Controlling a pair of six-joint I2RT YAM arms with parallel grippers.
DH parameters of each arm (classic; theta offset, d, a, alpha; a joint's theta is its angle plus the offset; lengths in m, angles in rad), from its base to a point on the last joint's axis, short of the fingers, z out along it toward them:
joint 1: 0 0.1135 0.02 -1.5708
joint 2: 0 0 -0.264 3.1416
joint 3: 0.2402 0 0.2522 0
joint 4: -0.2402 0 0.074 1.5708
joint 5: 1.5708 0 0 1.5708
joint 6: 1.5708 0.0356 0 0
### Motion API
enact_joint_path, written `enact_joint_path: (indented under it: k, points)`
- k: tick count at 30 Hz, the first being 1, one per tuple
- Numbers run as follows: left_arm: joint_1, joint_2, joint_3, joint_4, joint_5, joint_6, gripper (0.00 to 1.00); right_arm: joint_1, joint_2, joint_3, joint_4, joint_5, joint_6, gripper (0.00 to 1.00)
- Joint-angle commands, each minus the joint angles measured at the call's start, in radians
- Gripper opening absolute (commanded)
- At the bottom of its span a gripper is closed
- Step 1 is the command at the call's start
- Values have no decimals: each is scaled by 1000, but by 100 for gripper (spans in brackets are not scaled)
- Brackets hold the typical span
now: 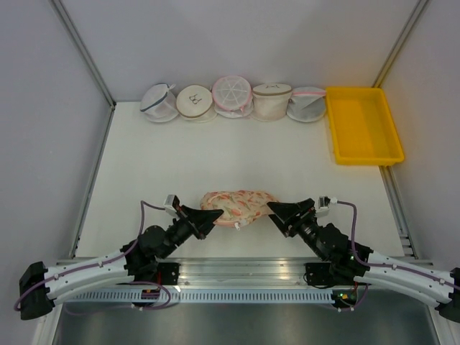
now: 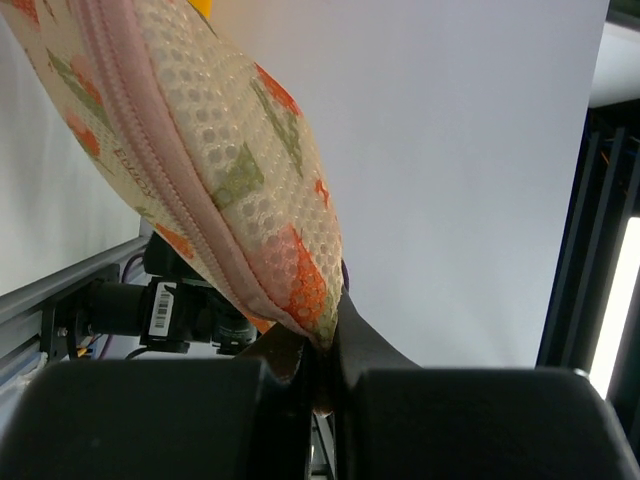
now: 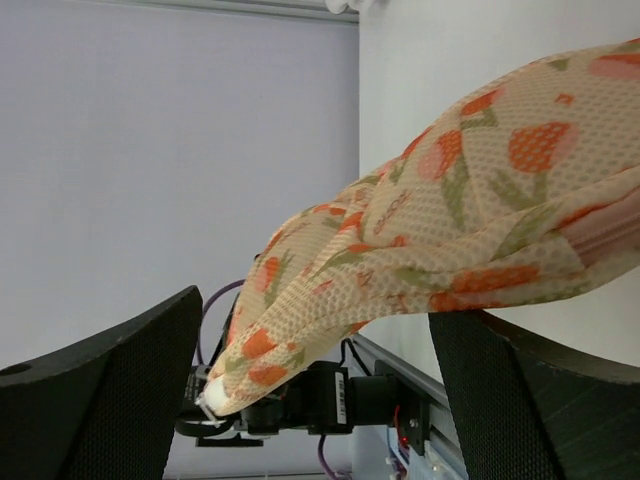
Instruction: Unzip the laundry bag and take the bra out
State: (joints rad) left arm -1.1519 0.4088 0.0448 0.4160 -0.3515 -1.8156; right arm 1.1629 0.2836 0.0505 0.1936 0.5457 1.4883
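Note:
The laundry bag (image 1: 237, 205), cream mesh with orange print and pink trim, is held up above the table's front part between both arms. My left gripper (image 1: 215, 215) is shut on its left end. In the left wrist view the fingers (image 2: 322, 345) pinch the bag's (image 2: 220, 170) pink-trimmed edge. My right gripper (image 1: 277, 210) stands open at the bag's right end. In the right wrist view the bag (image 3: 450, 220) droops between the wide-apart fingers (image 3: 110, 400), touching neither pad, and a small white tab (image 3: 212, 393) shows at its tip. The bra is hidden.
Several round mesh bags (image 1: 231, 97) stand in a row along the back wall. A yellow tray (image 1: 361, 122) sits at the back right. An aluminium rail (image 1: 237, 269) runs along the near edge between the arm bases.

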Motion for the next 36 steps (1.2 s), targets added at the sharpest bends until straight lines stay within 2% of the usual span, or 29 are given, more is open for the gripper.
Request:
enact_joint_path:
  k: [1, 7, 11, 13, 14, 16, 17, 18, 19, 20, 21, 24, 25, 28, 32, 36]
  points:
    - [-3, 7, -69, 195, 60, 119, 2, 4, 50, -26, -62, 25, 44, 98]
    - [-3, 119, -30, 326, 199, 220, 2, 3, 216, 9, 35, 3, 50, 97]
    - [-3, 226, -5, 420, 318, 260, 2, 3, 296, 41, 98, 0, 32, 87]
    - [-3, 274, -5, 444, 371, 265, 2, 3, 318, 51, 116, -1, 20, 70]
    - [-3, 281, -6, 446, 379, 272, 2, 4, 318, 58, 124, 2, 0, 49]
    - [-3, 266, -5, 397, 393, 280, 2, 3, 304, 83, 80, 14, -22, 26]
    - [-3, 253, 7, 356, 396, 289, 2, 3, 301, 124, 8, 22, -39, 5]
    - [-3, 202, 19, 207, 396, 300, 4, 4, 287, 152, -43, 37, -89, 1]
    - [-3, 174, 38, 120, 385, 317, 32, 3, 281, 184, -102, 52, -112, 1]
    - [-3, 145, 88, 5, 375, 359, 46, 3, 279, 254, -211, 65, -147, 0]
    - [-3, 110, 116, -182, 362, 378, 56, 3, 281, 291, -268, 78, -213, 0]
    - [-3, 0, 167, -388, 286, 427, 77, 3, 314, 449, -451, 149, -366, 0]
    - [-3, -45, 174, -410, 275, 435, 83, 3, 331, 525, -520, 180, -405, 0]
    - [-3, -85, 173, -485, 259, 424, 88, 3, 425, 638, -611, 230, -528, 1]
    - [-3, -68, 173, -506, 281, 407, 91, 3, 570, 840, -739, 301, -667, 1]
    - [-3, -36, 213, -581, 284, 410, 94, 3, 806, 1023, -902, 361, -782, 0]
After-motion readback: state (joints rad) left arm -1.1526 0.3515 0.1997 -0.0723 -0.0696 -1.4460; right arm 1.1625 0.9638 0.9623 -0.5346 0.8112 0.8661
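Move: The left hand still pinches the laundry bag, whose middle lies about 8 cm to that hand's right, 1 cm ahead and 5 cm below; its free right end is some 16 cm right, 3 cm ahead and 8 cm below. From the open right hand, that end lies roughly 2 cm left, 3 cm ahead and 5 cm below, the bag's middle 11 cm left, 2 cm ahead and 3 cm below. The right hand sinks nearly 7 cm to the bag's free side and shuts its fingers on it, while the left hand carries its own end about 4 cm back and 4 cm right, turning clockwise, before opening wide and letting go. The right hand then lifts the pinched bag some 15 cm and takes it about 5 cm forward, its left side rolling down some 60 degrees so the fingers dip, while the emptied left hand returns about 3 cm left and sinks 3 cm. ##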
